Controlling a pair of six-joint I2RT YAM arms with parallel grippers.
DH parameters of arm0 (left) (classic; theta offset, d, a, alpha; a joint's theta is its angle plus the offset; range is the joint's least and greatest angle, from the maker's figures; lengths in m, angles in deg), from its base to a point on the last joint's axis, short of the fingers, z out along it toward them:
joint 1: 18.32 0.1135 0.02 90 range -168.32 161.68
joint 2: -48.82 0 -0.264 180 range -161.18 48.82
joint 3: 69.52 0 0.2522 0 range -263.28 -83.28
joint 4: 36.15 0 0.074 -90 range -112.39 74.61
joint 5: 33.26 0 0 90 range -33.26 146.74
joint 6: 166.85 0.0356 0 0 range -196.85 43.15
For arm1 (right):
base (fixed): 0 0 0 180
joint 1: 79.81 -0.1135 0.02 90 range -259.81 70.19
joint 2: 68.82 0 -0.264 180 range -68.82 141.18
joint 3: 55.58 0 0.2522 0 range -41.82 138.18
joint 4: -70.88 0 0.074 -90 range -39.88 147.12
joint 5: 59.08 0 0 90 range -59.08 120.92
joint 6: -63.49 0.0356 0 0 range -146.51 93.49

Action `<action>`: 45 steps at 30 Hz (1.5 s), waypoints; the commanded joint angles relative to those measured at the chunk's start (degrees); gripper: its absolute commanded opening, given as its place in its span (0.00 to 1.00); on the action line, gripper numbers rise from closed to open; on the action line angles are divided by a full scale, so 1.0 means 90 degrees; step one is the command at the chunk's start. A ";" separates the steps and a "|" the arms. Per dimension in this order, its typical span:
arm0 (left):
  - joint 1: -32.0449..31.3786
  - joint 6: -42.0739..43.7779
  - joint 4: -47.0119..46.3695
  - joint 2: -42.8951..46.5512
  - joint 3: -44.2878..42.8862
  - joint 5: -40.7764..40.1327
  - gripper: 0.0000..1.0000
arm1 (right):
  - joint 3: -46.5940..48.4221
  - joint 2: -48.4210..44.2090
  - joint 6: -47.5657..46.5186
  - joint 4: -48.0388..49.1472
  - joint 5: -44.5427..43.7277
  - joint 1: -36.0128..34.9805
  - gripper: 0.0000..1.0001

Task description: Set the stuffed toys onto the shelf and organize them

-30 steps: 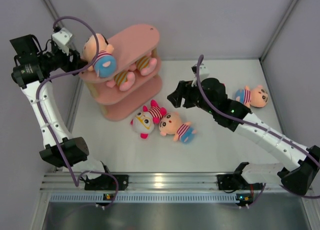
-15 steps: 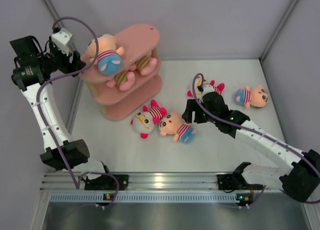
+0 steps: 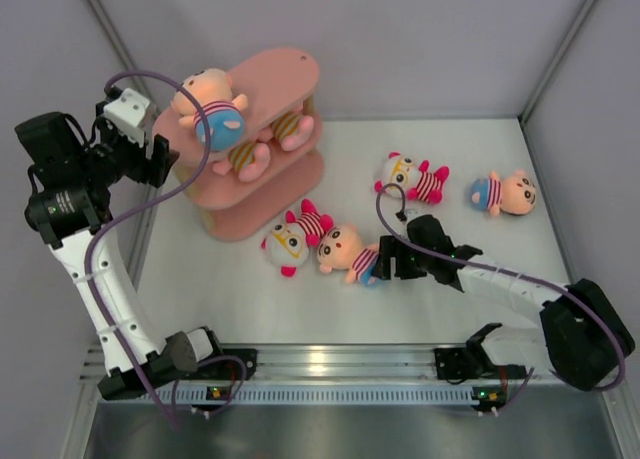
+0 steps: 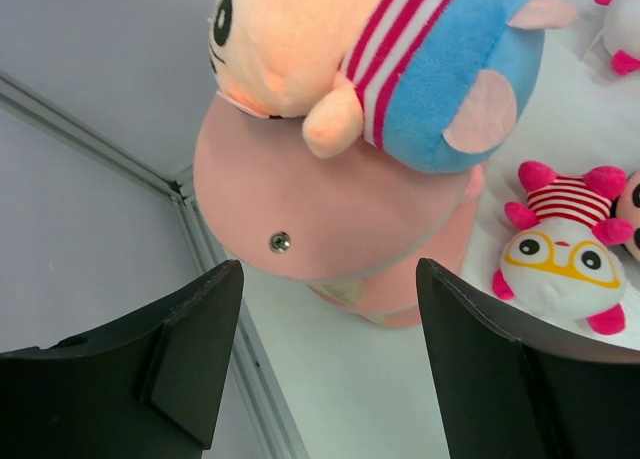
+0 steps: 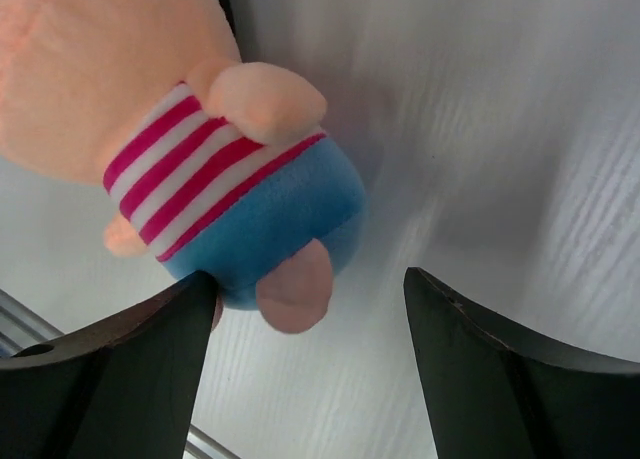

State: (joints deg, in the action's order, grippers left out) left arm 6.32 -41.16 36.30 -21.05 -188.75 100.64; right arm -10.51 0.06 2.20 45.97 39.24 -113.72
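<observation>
The pink shelf (image 3: 285,84) stands at the back left. A peach stuffed toy (image 3: 208,109) lies on its top board (image 4: 320,204), and a pink one with yellow stripes (image 3: 262,144) sits on the middle tier. My left gripper (image 3: 160,161) hangs open just left of the shelf, holding nothing. On the table lie a white-faced toy (image 3: 288,241), a peach toy (image 3: 348,251), another white-faced toy (image 3: 412,177) and a peach toy (image 3: 505,192). My right gripper (image 3: 385,262) is open at the middle peach toy's blue pants (image 5: 260,219); its left finger (image 5: 150,359) touches them.
Grey walls close in the table on the left, back and right. A metal rail (image 3: 330,361) with both arm bases runs along the near edge. The white-faced toy (image 4: 565,264) lies close against the peach one by the shelf's foot.
My left gripper has drawn toward the near edge, away from the peach toy, which now rests on the top board. My right arm has swung from the back white-faced toy down to the middle peach toy.
</observation>
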 commanded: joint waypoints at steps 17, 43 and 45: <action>-0.0004 -0.0244 -0.0135 0.0575 0.0811 0.0054 0.77 | 0.0064 -0.1205 0.0941 0.0721 0.0435 0.0574 0.00; -0.0004 -0.0537 -0.0125 0.0439 0.0518 0.0435 0.77 | 1.1332 0.4464 0.2181 -0.1104 -0.1187 -0.0411 0.00; -0.0004 -0.0547 -0.0125 0.0439 0.0547 0.0493 0.77 | 1.1501 0.4747 0.2239 -0.0949 -0.1294 -0.0568 0.00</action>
State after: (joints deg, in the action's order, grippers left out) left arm 6.32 -45.16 36.35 -16.85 -182.81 102.54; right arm 86.32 42.97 20.16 35.12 29.25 -116.59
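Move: The blue-trousered stuffed toy lying on the table has its middle about 7 cm left, 3 cm ahead and 2 cm below the right hand, feet nearest. Beyond, some 18 cm left and 6 cm ahead of the hand, lies the toy with yellow glasses. The shelf top's right end stands about 25 cm ahead, 22 cm left and 33 cm up. From the left hand the blue-trousered toy lies about 28 cm right, 5 cm back and 40 cm below. Slide the open right gripper about 3 cm left onto the blue-trousered toy's feet, shut the fingers on them, then raise the toy steeply some 40 cm. Near the top, swing it forward and left over the shelf top's right end, tilting the fingers up from steeply down towards level and keeping the pinch. Let the open, empty left gripper sink and ease back a couple of centimetres beside the shelf. ##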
